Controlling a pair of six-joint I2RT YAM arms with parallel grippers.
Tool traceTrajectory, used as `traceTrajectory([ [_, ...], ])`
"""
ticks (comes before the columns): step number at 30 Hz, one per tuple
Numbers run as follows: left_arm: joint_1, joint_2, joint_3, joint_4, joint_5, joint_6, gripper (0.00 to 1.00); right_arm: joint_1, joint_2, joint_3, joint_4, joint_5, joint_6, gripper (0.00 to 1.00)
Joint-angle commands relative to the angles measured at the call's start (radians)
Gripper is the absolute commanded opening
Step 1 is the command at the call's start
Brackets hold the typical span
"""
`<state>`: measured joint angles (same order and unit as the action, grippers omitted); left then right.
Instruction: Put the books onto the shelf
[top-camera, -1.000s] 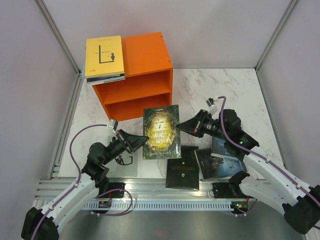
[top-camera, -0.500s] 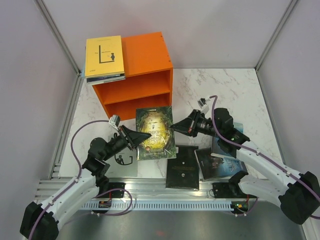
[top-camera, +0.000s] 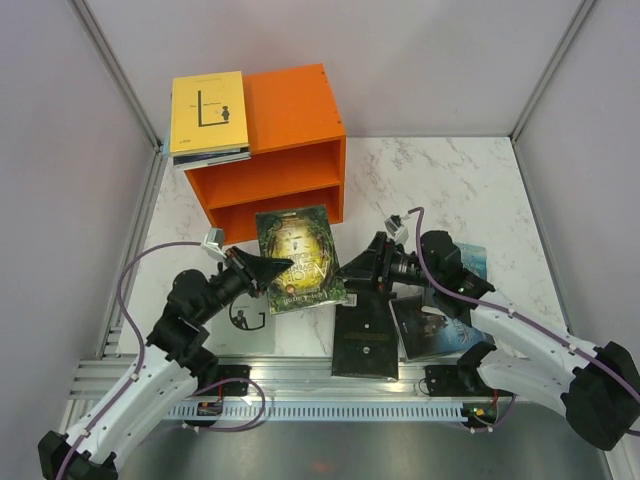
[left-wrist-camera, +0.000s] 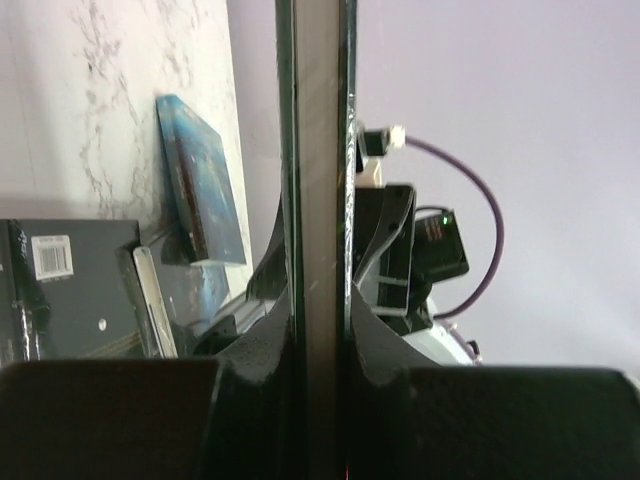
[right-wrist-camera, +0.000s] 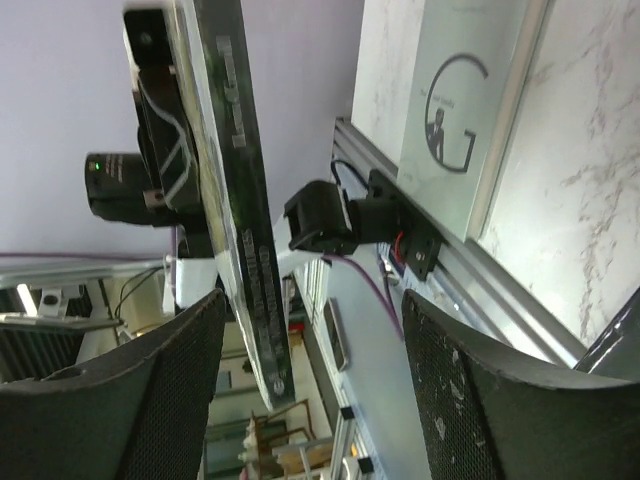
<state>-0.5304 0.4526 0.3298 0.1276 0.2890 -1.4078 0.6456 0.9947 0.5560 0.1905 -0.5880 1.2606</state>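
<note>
The dark green-gold book (top-camera: 297, 255) hangs tilted above the table, in front of the orange shelf (top-camera: 285, 140). My left gripper (top-camera: 268, 270) is shut on its left edge; in the left wrist view that edge (left-wrist-camera: 318, 150) runs straight up between the closed jaws of the left gripper (left-wrist-camera: 318, 340). My right gripper (top-camera: 350, 272) stands open at the book's right edge, and the book's spine (right-wrist-camera: 235, 200) lies close to the left finger (right-wrist-camera: 120, 400) without being clamped. A yellow book (top-camera: 208, 112) tops a small stack on the shelf.
A black book (top-camera: 365, 335) and a blue book (top-camera: 435, 325) lie near the front edge, a teal-blue one (top-camera: 468, 258) behind the right arm. The grey-white "G" book (top-camera: 245, 320) lies under my left arm. Walls enclose the table.
The green-gold book has moved left and toward the shelf, carried by both arms. The right gripper has opened and let go of it; the left has taken hold.
</note>
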Motion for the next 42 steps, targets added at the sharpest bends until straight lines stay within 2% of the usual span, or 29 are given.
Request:
traceTrajectory([
  [1,-0.002,-0.020,0.080,0.020,-0.109,0.041,0.02,0.051,-0.040,-0.031,0.112,-0.003,0.059,0.74],
  [6,-0.002,0.012,0.095,0.018,-0.099,0.043,0.02,0.126,-0.030,-0.031,0.211,0.039,0.117,0.71],
  [9,-0.002,0.015,0.095,0.014,-0.102,0.044,0.02,0.146,-0.002,-0.002,0.240,0.048,0.135,0.59],
  [10,-0.002,0.018,0.097,0.014,-0.103,0.044,0.02,0.149,0.010,0.022,0.242,0.051,0.134,0.49],
  [12,-0.002,0.017,0.097,0.004,-0.103,0.044,0.02,0.152,0.024,0.056,0.242,0.057,0.126,0.38],
  [13,-0.002,0.014,0.097,-0.002,-0.105,0.043,0.02,0.152,0.039,0.065,0.244,0.059,0.128,0.28],
  [18,-0.002,0.008,0.121,-0.104,-0.108,0.043,0.02,0.154,0.065,0.096,0.259,0.059,0.128,0.15],
  [20,-0.002,0.020,0.130,-0.121,-0.087,0.046,0.03,0.152,0.071,0.099,0.277,0.062,0.131,0.07],
  [21,-0.002,0.026,0.135,-0.181,-0.080,0.044,0.05,0.152,0.073,0.104,0.285,0.063,0.129,0.03],
  [23,-0.002,0.044,0.173,-0.252,-0.057,0.079,0.21,0.152,0.071,0.111,0.271,0.080,0.120,0.00],
  [24,-0.002,0.047,0.193,-0.279,-0.051,0.104,0.30,0.154,0.070,0.125,0.258,0.092,0.100,0.00],
  [25,-0.002,0.052,0.249,-0.389,-0.056,0.151,0.47,0.152,0.064,0.134,0.230,0.117,0.091,0.00],
  [26,-0.002,0.052,0.282,-0.446,-0.066,0.179,0.55,0.154,0.062,0.143,0.219,0.125,0.083,0.00],
  [28,-0.002,0.049,0.386,-0.642,-0.121,0.249,0.66,0.152,0.073,0.179,0.208,0.129,0.068,0.00],
  [30,-0.002,0.040,0.449,-0.759,-0.165,0.306,0.72,0.152,0.088,0.223,0.195,0.126,0.059,0.00],
  [31,-0.002,0.034,0.503,-0.843,-0.200,0.320,0.78,0.152,0.107,0.240,0.190,0.123,0.051,0.00],
  [33,-0.002,0.011,0.549,-0.908,-0.246,0.351,0.82,0.154,0.136,0.284,0.188,0.122,0.048,0.00],
  [42,-0.002,-0.063,0.739,-0.908,-0.246,0.351,0.82,0.154,0.260,0.389,0.211,0.154,0.051,0.00],
])
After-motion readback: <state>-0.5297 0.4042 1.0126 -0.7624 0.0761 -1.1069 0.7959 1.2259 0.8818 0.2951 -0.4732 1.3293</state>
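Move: The green Alice book is between my hands, pinched by my left fingers near its left edge; its middle lies about 4 cm right and 2 cm ahead of my left hand. From my empty right hand the middle is about 9 cm left, 2 cm ahead and 3 cm up. The orange shelf stands about 33 cm ahead of my left hand and 3 cm left; the grey G book lies 9 cm left and 4 cm back, 24 cm below. The black book lies 5 cm back and 6 cm right of my right hand, 21 cm below. I bring my open right hand some 4 cm back and slightly left onto the book's spine edge near its lower corner and pinch it, while my left hand keeps hold. Then my left fingers let go and that hand backs off, up, back and left, rolling about 20 degrees, as my right lifts the book up, forward and left towards the shelf. ##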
